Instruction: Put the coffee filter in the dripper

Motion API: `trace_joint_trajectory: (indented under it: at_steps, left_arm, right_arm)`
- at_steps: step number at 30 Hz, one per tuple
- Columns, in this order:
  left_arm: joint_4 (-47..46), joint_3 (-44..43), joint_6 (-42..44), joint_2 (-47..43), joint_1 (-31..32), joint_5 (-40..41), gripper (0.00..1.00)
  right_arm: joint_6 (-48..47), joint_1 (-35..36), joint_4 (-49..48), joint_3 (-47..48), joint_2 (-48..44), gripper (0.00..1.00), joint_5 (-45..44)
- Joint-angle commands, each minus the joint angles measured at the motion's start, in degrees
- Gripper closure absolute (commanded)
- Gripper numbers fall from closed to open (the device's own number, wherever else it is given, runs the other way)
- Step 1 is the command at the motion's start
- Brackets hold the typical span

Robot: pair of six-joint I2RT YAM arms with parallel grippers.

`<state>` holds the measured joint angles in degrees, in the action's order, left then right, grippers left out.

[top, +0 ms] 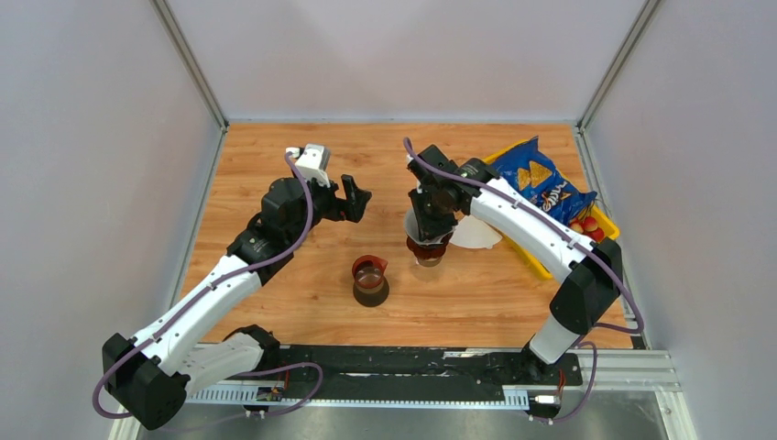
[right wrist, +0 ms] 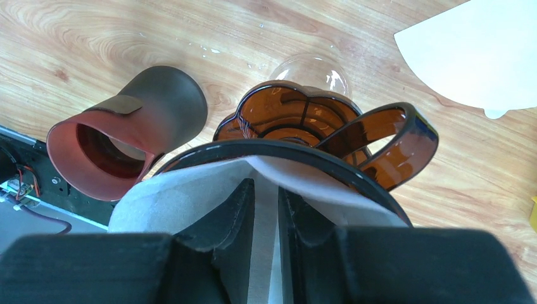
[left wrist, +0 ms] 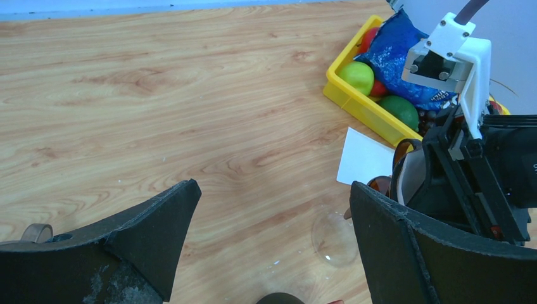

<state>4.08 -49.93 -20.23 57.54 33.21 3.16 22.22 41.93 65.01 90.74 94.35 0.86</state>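
My right gripper (top: 431, 225) is opening at a white paper coffee filter (right wrist: 183, 196), with a small gap between its fingers (right wrist: 237, 209). The filter sits within the black top rim of the amber dripper (right wrist: 297, 114), which stands on a clear glass with its handle to the right. In the top view the dripper (top: 429, 249) is directly under the gripper and the filter (top: 412, 223) shows as a white edge. My left gripper (top: 360, 203) is open and empty, raised to the left of the dripper. In the left wrist view (left wrist: 272, 221) mostly bare wood lies between its fingers.
A second white filter (top: 478, 234) lies flat right of the dripper. A dark red-rimmed cup (top: 370, 280) stands front left of it. A yellow tray (top: 539, 261) with fruit and a blue chips bag (top: 542, 183) sits at back right. A clear round glass stands under the dripper.
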Motion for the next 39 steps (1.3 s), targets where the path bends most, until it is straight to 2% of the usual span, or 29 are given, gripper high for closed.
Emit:
trace_joint_trajectory:
  at_steps: [1, 10, 20, 26, 30, 33, 35, 38, 39]
  left_arm:
    - [-0.7, 0.3, 1.1, -1.0, -0.3, 0.5, 0.0]
    - [-0.6, 0.3, 1.2, -1.2, -0.3, 0.4, 0.0]
    - [-0.6, 0.2, 1.2, -1.4, -0.3, 0.2, 0.0]
    - [-0.7, 0.2, 1.1, -1.5, -0.3, 0.0, 0.0]
    - [-0.6, 0.2, 1.0, -1.5, -0.3, 0.1, 0.0]
    - [-0.5, 0.2, 0.9, -1.5, -0.3, 0.3, 0.0]
    - [-0.4, 0.1, 0.6, -1.6, -0.3, 0.3, 0.0]
    - [-0.3, 0.2, 0.5, -1.5, -0.3, 0.3, 0.0]
    - [0.0, 0.0, 0.5, -1.5, -0.3, 0.8, 0.0]
  right_arm:
    - [0.6, 0.7, -1.4, -0.5, 0.3, 0.77, -0.9]
    - [0.4, 0.8, -1.1, 0.6, -1.0, 0.75, -3.7]
    - [0.3, 0.8, 0.4, 4.5, -4.9, 0.68, -6.0]
    - [-0.2, 0.8, 0.2, 7.4, -7.8, 0.62, -6.6]
    - [0.0, 0.8, -1.8, 7.4, -10.6, 0.55, -10.2]
    - [0.4, 0.8, -5.7, 5.6, -14.0, 0.44, -14.7]
    - [0.4, 0.7, -9.9, 3.1, -16.7, 0.29, -17.5]
    - [2.3, 0.4, -17.7, -3.8, -21.5, 0.02, -22.7]
    - [2.8, 0.1, -20.8, -6.6, -23.5, 0.0, -23.3]
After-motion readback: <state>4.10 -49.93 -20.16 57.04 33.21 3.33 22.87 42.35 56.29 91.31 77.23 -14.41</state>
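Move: The coffee filter already sits in the dripper, and the right hand's barely parted fingertips are inside the filter, whose middle is directly at the hand, about 1 cm below it. The dark jug stands some 14 cm to the left and 9 cm nearer, about 11 cm lower; the spare filter lies about 12 cm right and 9 cm farther out, roughly 16 cm down. From the left hand the filter is about 16 cm right, 6 cm back and 11 cm lower. The filter in the dripper is left behind by the right hand: its fingertips linger inside, settling by barely half a centimetre, then rise some 12 cm out of the filter's mouth, drifting about 3 cm forward and right. The wrist tips the fingers up forward by some 30 degrees as they spread, slowly at first, then wide once above. ##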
